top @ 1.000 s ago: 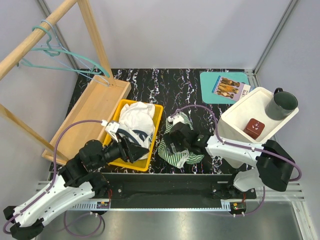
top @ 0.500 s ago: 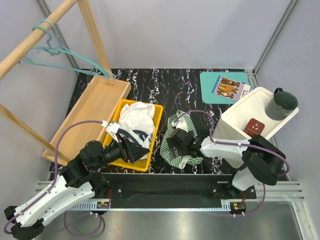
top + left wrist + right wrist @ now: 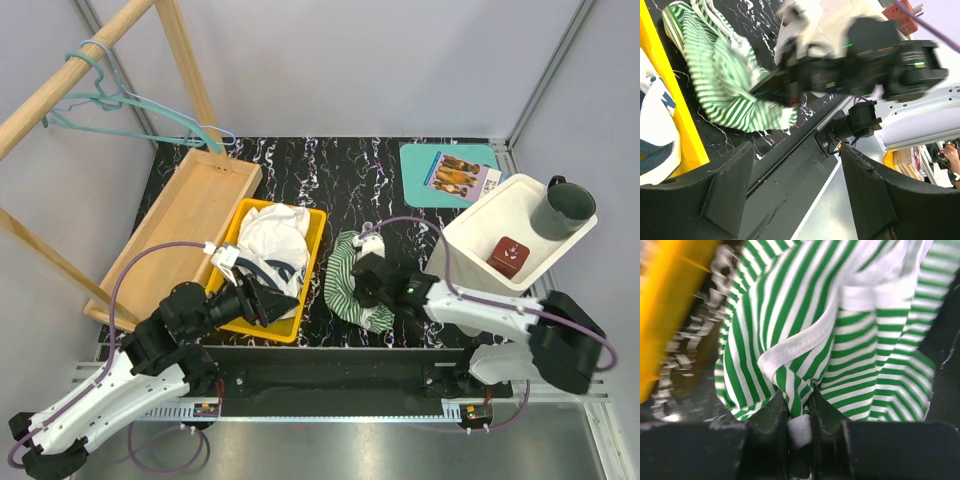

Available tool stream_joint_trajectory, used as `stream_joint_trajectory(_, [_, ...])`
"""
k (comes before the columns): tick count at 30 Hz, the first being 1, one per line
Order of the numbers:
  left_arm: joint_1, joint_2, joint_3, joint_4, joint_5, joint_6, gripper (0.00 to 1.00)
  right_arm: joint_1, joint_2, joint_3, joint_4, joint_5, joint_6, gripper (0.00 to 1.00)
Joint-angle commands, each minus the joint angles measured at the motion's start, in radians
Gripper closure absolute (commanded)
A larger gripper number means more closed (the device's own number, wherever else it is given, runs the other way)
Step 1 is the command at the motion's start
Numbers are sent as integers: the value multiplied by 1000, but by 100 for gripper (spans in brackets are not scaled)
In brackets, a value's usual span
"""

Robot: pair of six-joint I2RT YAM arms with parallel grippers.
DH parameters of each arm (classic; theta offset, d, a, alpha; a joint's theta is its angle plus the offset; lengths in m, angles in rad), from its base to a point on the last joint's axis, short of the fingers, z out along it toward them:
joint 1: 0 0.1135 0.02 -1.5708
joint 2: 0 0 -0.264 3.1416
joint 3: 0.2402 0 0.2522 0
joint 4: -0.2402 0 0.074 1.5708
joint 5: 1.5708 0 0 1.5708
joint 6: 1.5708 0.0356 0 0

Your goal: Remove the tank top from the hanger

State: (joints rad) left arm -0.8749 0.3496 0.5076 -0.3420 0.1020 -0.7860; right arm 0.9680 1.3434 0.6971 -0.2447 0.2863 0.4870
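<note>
The green-and-white striped tank top (image 3: 345,272) lies bunched on the black marble table, off the hanger. My right gripper (image 3: 360,284) is shut on a fold of it; in the right wrist view the jaws (image 3: 799,412) pinch striped cloth (image 3: 840,335) and a white hem. The teal hanger (image 3: 120,105) hangs bare on the wooden rail at the top left. My left gripper (image 3: 268,300) hovers open over the near end of the yellow bin, nothing between its fingers (image 3: 796,155). The left wrist view shows the tank top (image 3: 720,75) and the right arm beside it.
A yellow bin (image 3: 316,228) holds a white and navy garment. A wooden tray (image 3: 185,205) leans left of it. At the right stands a white bin (image 3: 470,235) with a dark mug (image 3: 562,208) and a red block. A teal mat (image 3: 420,165) lies at the back.
My right gripper has closed on the tank top and shifted, and the cloth is now bunched tighter. The left arm has stayed still.
</note>
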Motion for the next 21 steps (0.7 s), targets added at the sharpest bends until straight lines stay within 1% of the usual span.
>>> stream_joint_trajectory(1, [-4,-26,9,41,-15,16,27,3,-246,50,36,-22,-59,100])
stream_joint_trajectory(3, [-4,-44,12,28,-39,16,27,3,-315,94,56,-36,-76,100])
stream_joint_trajectory(6, [-3,-81,16,8,-77,16,27,3,-342,163,96,-110,-84,100])
stream_joint_trajectory(10, [-4,-147,29,-17,-99,14,28,5,-282,254,143,-278,-48,100])
stream_joint_trajectory(14, [-4,-256,46,-35,-163,21,28,3,-210,268,347,-398,53,100])
stream_joint_trajectory(15, [-4,-294,52,-54,-185,27,28,5,-170,272,376,-435,74,100])
stream_joint_trajectory(18, [-4,-340,77,-103,-229,34,28,5,-78,271,491,-478,188,100])
stream_joint_trajectory(19, [-3,-372,91,-115,-240,36,28,12,-57,263,525,-470,220,100])
stream_joint_trajectory(20, [-3,-382,95,-127,-260,37,28,18,-37,251,582,-448,292,100])
stream_joint_trajectory(21, [-4,-391,100,-155,-269,40,28,27,2,230,606,-382,323,100])
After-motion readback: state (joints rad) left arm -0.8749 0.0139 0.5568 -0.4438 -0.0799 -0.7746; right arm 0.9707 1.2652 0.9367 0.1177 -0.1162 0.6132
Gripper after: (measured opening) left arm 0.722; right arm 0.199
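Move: The right hand already pinches the striped tank top low over the table. The yellow tray it is bound for lies about 22 cm to its left and 3 cm farther out, some 4 cm lower. The white shirt inside is about 20 cm left and 4 cm ahead of the hand; the wooden tray beyond is roughly 41 cm left and 9 cm ahead. From the left hand, the yellow tray lies about 13 cm ahead, 6 cm left and 20 cm below. Keeping its pinch on the striped tank top, the right hand hoists it quickly by about 20 cm, first nearly straight up, then swings left some 13 cm to the yellow tray's near side, the wrist rolling about 45 degrees so the fingers swing from steeply down to mostly leftward. The empty left hand, still open, backs off left and up, about 6 cm each way. ##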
